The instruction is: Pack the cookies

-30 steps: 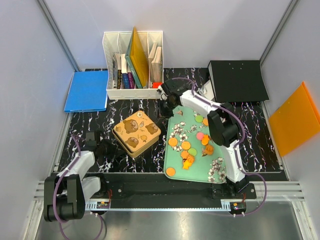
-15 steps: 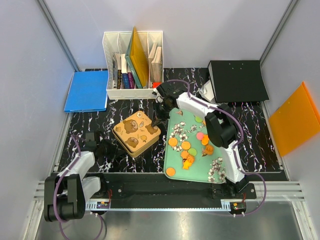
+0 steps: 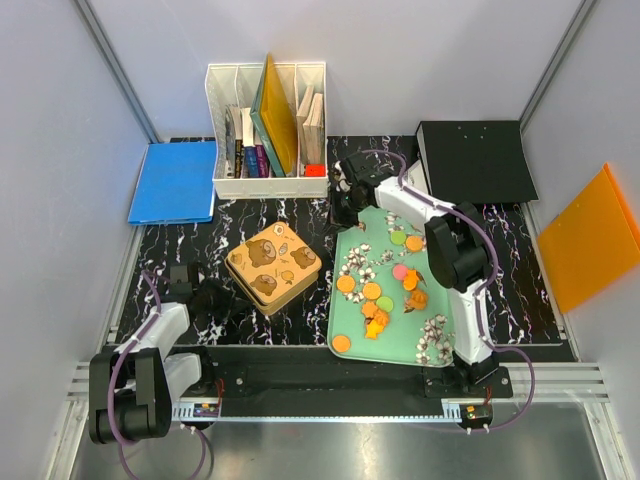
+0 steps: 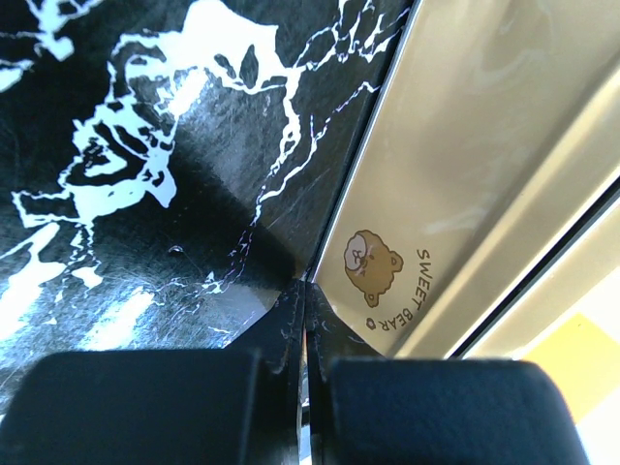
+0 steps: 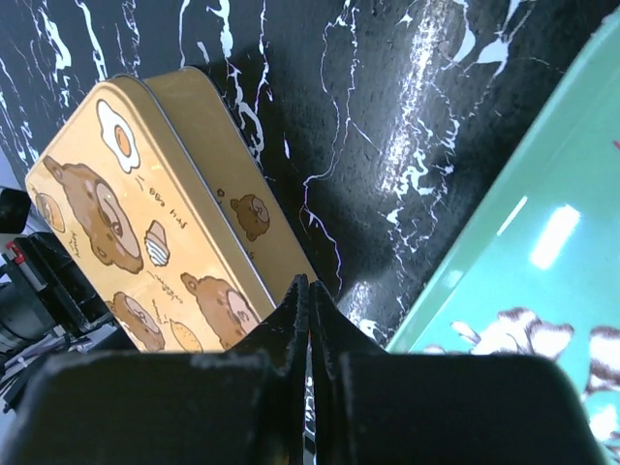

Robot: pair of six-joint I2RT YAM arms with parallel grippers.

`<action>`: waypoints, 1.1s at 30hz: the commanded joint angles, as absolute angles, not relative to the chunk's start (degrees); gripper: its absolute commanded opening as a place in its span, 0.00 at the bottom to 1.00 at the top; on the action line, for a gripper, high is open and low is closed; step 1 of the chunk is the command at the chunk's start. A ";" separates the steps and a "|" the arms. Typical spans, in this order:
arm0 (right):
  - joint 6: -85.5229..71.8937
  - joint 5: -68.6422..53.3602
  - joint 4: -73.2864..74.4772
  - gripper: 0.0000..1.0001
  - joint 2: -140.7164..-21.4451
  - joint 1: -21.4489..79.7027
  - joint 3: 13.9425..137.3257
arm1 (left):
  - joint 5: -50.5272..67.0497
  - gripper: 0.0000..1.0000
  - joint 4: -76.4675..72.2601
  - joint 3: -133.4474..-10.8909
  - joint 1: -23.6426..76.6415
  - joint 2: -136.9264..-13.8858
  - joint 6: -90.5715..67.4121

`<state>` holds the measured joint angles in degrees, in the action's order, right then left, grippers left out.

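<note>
The cookies (image 3: 371,291) are small flat discs, mostly orange with some pink and green, lying loose on a mint-green tray (image 3: 349,322) at the right. A yellow bear-print tin (image 3: 272,265) sits closed to the tray's left. My right gripper (image 3: 339,220) is shut and empty, hovering over the black table by the tray's far-left corner. In the right wrist view its fingertips (image 5: 308,291) point between the tin (image 5: 145,223) and the tray's edge (image 5: 542,242). My left gripper (image 3: 226,298) is shut and empty, low beside the tin's left side (image 4: 465,194).
A white file organiser with books (image 3: 265,130) stands at the back. A blue folder (image 3: 173,181) lies at the back left and a black binder (image 3: 475,160) at the back right. An orange folder (image 3: 590,235) leans on the right wall.
My right gripper swung left toward the tin, then came back right to the tray's far-left corner. The left arm has not moved.
</note>
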<state>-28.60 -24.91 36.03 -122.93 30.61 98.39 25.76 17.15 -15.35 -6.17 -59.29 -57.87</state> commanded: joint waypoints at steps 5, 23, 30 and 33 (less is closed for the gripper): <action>-28.30 -30.75 34.72 0.00 -128.41 32.08 100.28 | 25.22 0.00 18.72 -15.12 -6.68 -60.03 -55.72; -27.69 -35.68 34.80 0.00 -126.30 35.51 99.93 | 25.49 0.00 17.49 -16.26 -6.68 -62.49 -55.72; -27.60 -35.95 34.72 0.00 -124.89 35.86 99.84 | 25.58 0.00 17.05 -16.44 -6.68 -63.02 -55.90; -27.68 -36.03 34.80 0.00 -124.19 36.12 99.93 | 25.66 0.00 16.88 -16.44 -6.68 -63.19 -55.81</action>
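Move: The closed tin lies about 8 cm back and 12 cm to the left of my right hand, its middle some 4 cm lower. From that hand the green tray's middle is roughly 13 cm back, 12 cm right and 7 cm below, and the book rack about 14 cm farther out and 16 cm left, level in height. My left fingertips are already at the tin's near-left side, its middle 5 cm ahead, 6 cm right and 2 cm above. With fingers shut, I drop my right hand about 5 cm beside the tin while easing it back and left, then slide it on low, back and left, until its tips come up against the tin's far-right side near the right-hand corner, and hold there. The wrist turns some 10 degrees on the way. My left hand stays put, closed tips still against the opposite side. ##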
